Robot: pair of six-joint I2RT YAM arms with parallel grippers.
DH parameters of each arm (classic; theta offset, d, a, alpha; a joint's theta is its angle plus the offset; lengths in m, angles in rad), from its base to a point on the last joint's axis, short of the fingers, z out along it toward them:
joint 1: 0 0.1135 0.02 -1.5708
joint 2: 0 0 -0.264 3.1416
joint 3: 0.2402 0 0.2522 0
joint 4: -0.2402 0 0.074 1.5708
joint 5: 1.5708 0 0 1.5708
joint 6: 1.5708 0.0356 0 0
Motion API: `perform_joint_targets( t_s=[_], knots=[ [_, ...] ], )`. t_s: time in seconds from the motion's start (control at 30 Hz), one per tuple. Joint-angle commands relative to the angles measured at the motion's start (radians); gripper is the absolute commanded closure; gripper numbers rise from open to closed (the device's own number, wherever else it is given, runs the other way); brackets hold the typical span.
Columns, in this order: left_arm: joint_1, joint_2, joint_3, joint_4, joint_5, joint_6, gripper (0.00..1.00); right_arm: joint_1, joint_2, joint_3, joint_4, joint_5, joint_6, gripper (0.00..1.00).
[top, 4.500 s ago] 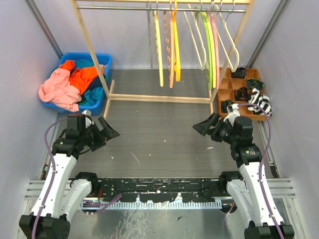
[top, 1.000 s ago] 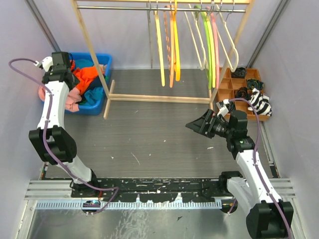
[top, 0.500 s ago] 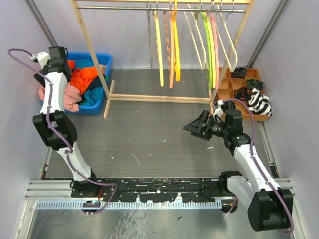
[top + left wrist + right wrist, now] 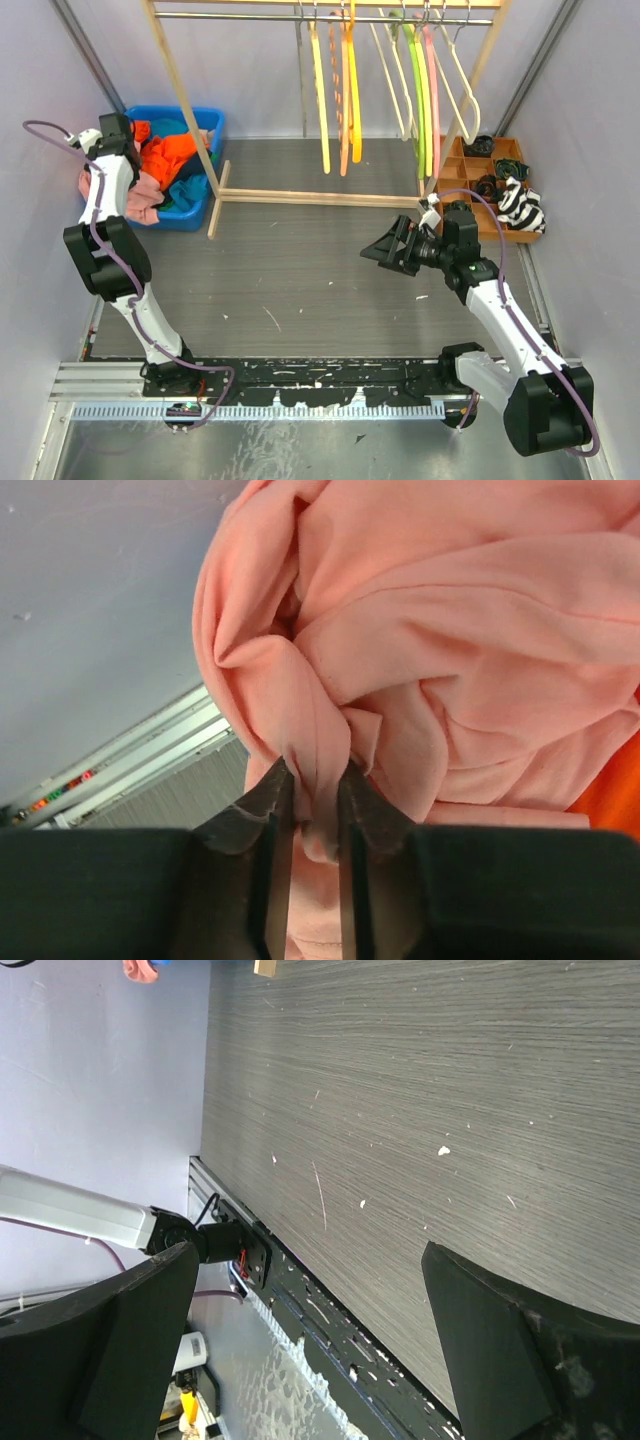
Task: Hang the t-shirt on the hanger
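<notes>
The salmon-pink t-shirt (image 4: 143, 198) lies crumpled over the near-left edge of the blue bin (image 4: 207, 122). In the left wrist view the t-shirt (image 4: 450, 630) fills the frame, and my left gripper (image 4: 312, 792) is shut on a thin fold of it. From above, the left gripper (image 4: 115, 140) reaches down into the bin from the left wall side. The cream-white hanger (image 4: 466, 97) hangs at the right end of the rail. My right gripper (image 4: 386, 250) hovers wide open over the floor's right middle; between the spread fingers of the right gripper (image 4: 310, 1250) floor and the black rail with its toothed rack show.
An orange garment (image 4: 170, 150) and darker clothes share the bin. Yellow (image 4: 320, 100), orange, green and pink hangers hang on the wooden rack (image 4: 310, 197). A wooden compartment tray (image 4: 470, 185) with a zebra-striped cloth (image 4: 520, 205) stands at the right wall.
The left gripper has moved across to the pink t-shirt and closed on a fold. The right arm has drifted further left with its jaws still wide.
</notes>
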Motion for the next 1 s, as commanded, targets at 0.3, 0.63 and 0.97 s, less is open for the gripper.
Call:
perform_joint_targets(
  t_s=[0.3, 0.63, 0.97],
  knots=[
    [-0.030, -0.232, 0.016, -0.044, 0.106, 0.009, 1.00, 0.028, -0.052, -0.011, 0.072, 0.009, 0.030, 0.00],
    [-0.030, -0.389, 0.107, -0.142, 0.307, -0.017, 1.00, 0.051, -0.110, -0.012, 0.044, 0.023, 0.047, 0.00],
    [-0.044, -0.501, 0.178, -0.209, 0.557, -0.064, 1.00, 0.054, -0.154, 0.021, -0.009, 0.048, 0.041, 0.00]
  ],
)
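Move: My left hand is down on the near left side of the pink t-shirt, with fabric already between the half-closed fingers; the shirt's middle lies about 8 cm to the right, 2 cm ahead and 3 cm lower. The orange shirt is some 19 cm right and 8 cm ahead, the teal cloth about 23 cm right and level with the hand. From my open right hand the t-shirt lies roughly 57 cm left and 20 cm ahead, a bit lower. I shut my left fingers on the bunched edge of the pink t-shirt, then pull that pinch up out of the bin, rising about 16 cm while drawing right some 10 cm and a little back. As I lift, the fingers swing clockwise by roughly 30 degrees, from pointing left round towards forward. My right hand, still wide open, eases up and back a couple of centimetres. ##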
